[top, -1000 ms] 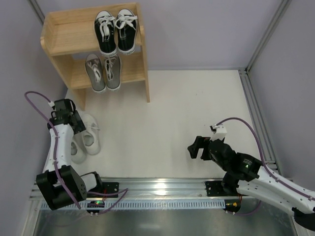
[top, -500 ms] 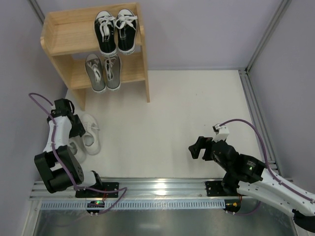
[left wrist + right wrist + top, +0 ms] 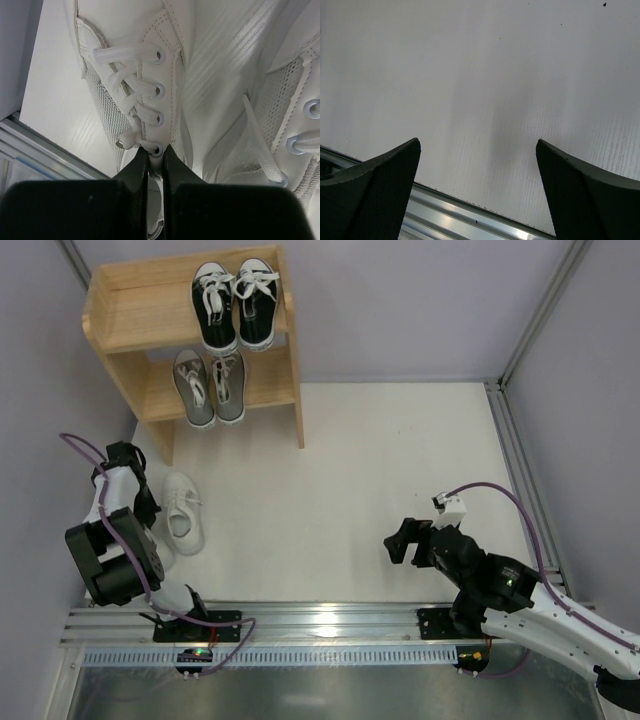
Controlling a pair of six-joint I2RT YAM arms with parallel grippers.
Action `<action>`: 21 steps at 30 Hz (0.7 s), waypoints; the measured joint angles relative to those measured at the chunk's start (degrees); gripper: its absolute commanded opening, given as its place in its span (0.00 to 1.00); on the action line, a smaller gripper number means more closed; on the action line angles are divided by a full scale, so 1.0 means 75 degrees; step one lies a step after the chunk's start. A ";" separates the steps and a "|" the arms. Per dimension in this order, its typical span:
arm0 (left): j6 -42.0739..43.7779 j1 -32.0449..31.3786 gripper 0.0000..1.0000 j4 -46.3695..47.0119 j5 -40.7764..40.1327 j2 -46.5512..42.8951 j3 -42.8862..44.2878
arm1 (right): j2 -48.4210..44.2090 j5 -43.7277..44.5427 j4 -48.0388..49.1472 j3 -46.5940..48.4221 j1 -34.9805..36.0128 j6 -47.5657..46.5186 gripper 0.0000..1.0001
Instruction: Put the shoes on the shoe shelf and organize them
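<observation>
The white shoes lie on the floor at the left. One white shoe [image 3: 183, 513] shows beside my left arm; the other white shoe [image 3: 127, 75] lies mostly under that arm. My left gripper [image 3: 156, 150] is shut on the lace-eyelet edge of that second shoe, at its top eyelet. The first shoe [image 3: 295, 100] lies close alongside. The wooden shoe shelf [image 3: 130, 315] stands at the back left, with black shoes [image 3: 235, 305] on its top tier and grey shoes [image 3: 210, 385] on the lower one. My right gripper [image 3: 400, 540] [image 3: 477, 145] hangs open over bare floor.
A purple-grey wall runs close along the left of the white shoes. The metal rail [image 3: 330, 620] crosses the near edge and also shows in the left wrist view as the rail [image 3: 35, 150]. Aluminium frame posts [image 3: 520, 470] border the right side.
My left gripper has closed on the white shoe's eyelet edge, and its arm has lowered. The right arm shifted slightly, then held still.
</observation>
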 measured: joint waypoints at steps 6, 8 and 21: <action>-0.0041 0.0035 0.00 0.0090 0.0513 -0.0262 -0.0067 | 0.0000 0.0017 -0.0067 0.0000 0.0000 0.0006 0.97; -0.0050 0.0000 0.00 0.0201 0.1049 -0.0437 -0.0114 | -0.0003 0.0026 -0.0090 0.0000 0.0000 0.0015 0.97; -0.0020 -0.1381 0.00 0.0280 0.2734 -0.0551 -0.0076 | -0.0160 0.0085 -0.0207 0.0000 0.0000 0.0143 0.97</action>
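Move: The left hand is already shut on the lace throat of the left white shoe, whose middle is about 4 cm below. The right white shoe lies some 9 cm to the hand's right and 4 cm ahead, about 4 cm lower. The shelf's left front foot stands about 18 cm ahead and 5 cm right, some 7 cm lower. From the idle right hand the right white shoe is roughly 60 cm left, 7 cm ahead and 10 cm down. Still pinching the left white shoe at its lowest laces, the left hand bears with it against the side of the right white shoe and pushes both along, about 10 cm to the right and 5 cm forward, barely rising. As it goes, the wrist turns some 15 degrees clockwise and brings the left-leaning fingers closer to straight down; they stay shut. ##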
